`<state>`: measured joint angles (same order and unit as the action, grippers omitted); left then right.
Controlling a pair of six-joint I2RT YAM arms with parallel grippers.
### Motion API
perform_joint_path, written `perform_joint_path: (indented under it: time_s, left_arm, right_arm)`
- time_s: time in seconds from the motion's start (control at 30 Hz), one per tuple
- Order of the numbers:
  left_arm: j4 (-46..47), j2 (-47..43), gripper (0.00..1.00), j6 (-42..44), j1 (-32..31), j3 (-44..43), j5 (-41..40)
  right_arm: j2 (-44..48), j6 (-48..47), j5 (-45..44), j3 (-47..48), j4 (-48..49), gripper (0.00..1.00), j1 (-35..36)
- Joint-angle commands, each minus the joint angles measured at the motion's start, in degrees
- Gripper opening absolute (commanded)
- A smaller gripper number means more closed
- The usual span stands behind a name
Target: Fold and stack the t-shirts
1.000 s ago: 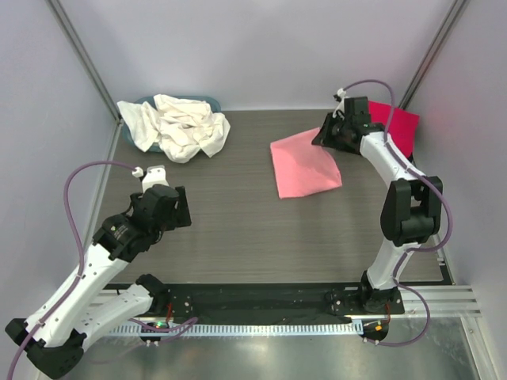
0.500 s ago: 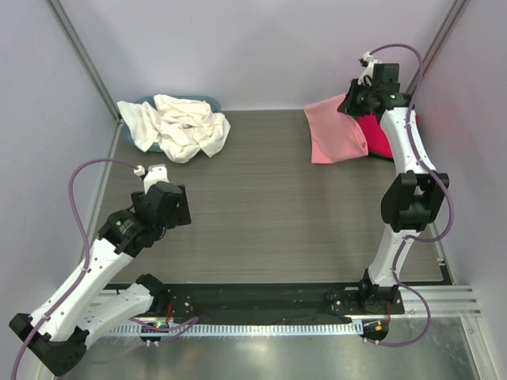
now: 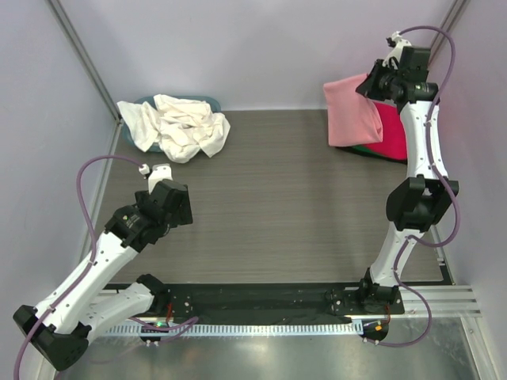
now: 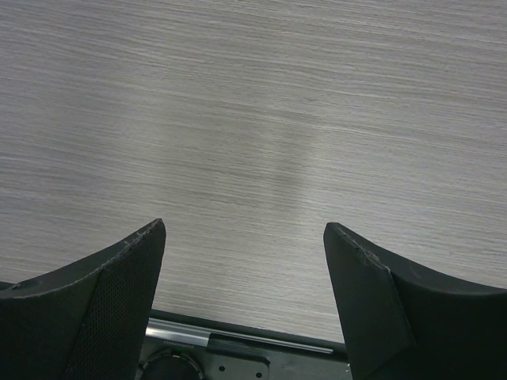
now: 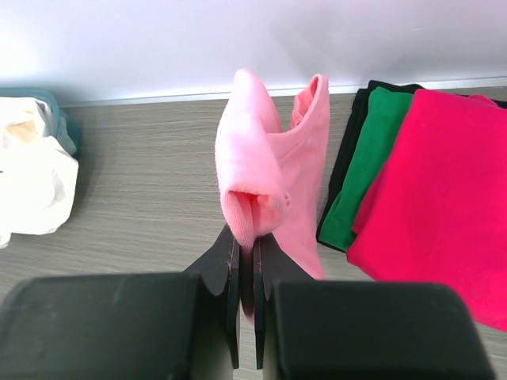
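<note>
A folded salmon pink t-shirt (image 3: pixel 351 113) (image 5: pixel 269 178) hangs in the air at the back right, pinched in my right gripper (image 3: pixel 379 85) (image 5: pixel 247 241), which is shut on it. Just right of it lies a stack of folded t-shirts: magenta red (image 3: pixel 392 131) (image 5: pixel 436 202) on top, green (image 5: pixel 366 170) under it, black (image 5: pixel 348 150) at the bottom. Crumpled cream white t-shirts (image 3: pixel 181 127) (image 5: pixel 28 178) are heaped at the back left. My left gripper (image 3: pixel 181 207) (image 4: pixel 244 269) hovers open over bare table at the near left, nothing between its fingers.
A teal-blue tub (image 3: pixel 207 101) sits under the white heap at the back left. Grey walls close in the table on the left, back and right. The black base rail (image 3: pixel 261 299) runs along the near edge.
My right gripper has lifted the pink t-shirt off the table and carried it back and to the right, up beside the stack. The left arm has shifted only slightly.
</note>
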<state>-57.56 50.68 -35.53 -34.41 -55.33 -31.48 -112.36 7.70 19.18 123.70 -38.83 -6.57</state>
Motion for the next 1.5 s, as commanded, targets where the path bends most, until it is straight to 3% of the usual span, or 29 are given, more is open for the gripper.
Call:
perform_joint_path:
  time_s: [0.0, 0.33, 1.33, 1.37, 1.4, 1.43, 1.47]
  left_arm:
    - [0.9, -0.4, 0.82, -0.5, 0.2, -0.2, -1.9]
    - [0.8, 0.4, 0.81, -0.5, 0.2, -0.2, -1.9]
    - [1.0, 3.7, 0.79, -0.3, 0.2, -0.1, -1.2]
    - [0.9, 3.9, 0.79, -0.3, 0.2, -0.4, -1.3]
    - [1.0, 4.0, 0.79, -0.3, 0.2, -0.3, -1.2]
    - [0.9, 4.0, 0.79, -0.3, 0.2, -0.3, -1.1]
    - [0.8, 4.0, 0.79, -0.3, 0.2, -0.2, -1.0]
  right_arm:
    - [0.6, 1.1, 2.6, 4.7, 1.8, 0.01, -2.0]
    - [-2.7, 3.3, 5.2, 11.1, 1.5, 0.01, -6.2]
    - [-17.2, 4.3, 7.8, 18.0, 0.3, 0.01, -18.0]
    - [-18.2, 4.7, 6.6, 18.3, 0.2, 0.06, -18.2]
    - [-18.9, 5.2, 5.3, 18.6, 0.2, 0.21, -18.7]
    - [-21.2, 5.4, 3.6, 19.2, 0.1, 0.62, -18.7]
    - [-22.5, 5.9, -0.3, 21.7, -1.3, 0.72, -18.8]
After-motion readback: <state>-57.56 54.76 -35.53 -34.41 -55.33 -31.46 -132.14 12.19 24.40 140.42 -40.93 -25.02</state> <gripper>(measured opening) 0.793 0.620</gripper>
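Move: The right hand holds the folded pink t-shirt by its edge, the cloth hanging about 12 cm below and a few cm to the left. The red t-shirt topping the stack lies roughly 11 cm ahead, 10 cm to the right and 30 cm below this hand; the green t-shirt's exposed strip is about 8 cm left of the red one. From the idle left hand, the red t-shirt is some 45 cm ahead, 62 cm right and 18 cm below. Rightward, about 18 cm, the right hand sweeps the hanging pink t-shirt across over the red top of the stack, first lifting slightly, then sinking to end some 7 cm lower, while the wrist turns about 15 degrees clockwise. The fingers stay shut on the edge until the very end, then spring open, well above the pile, to let go. ##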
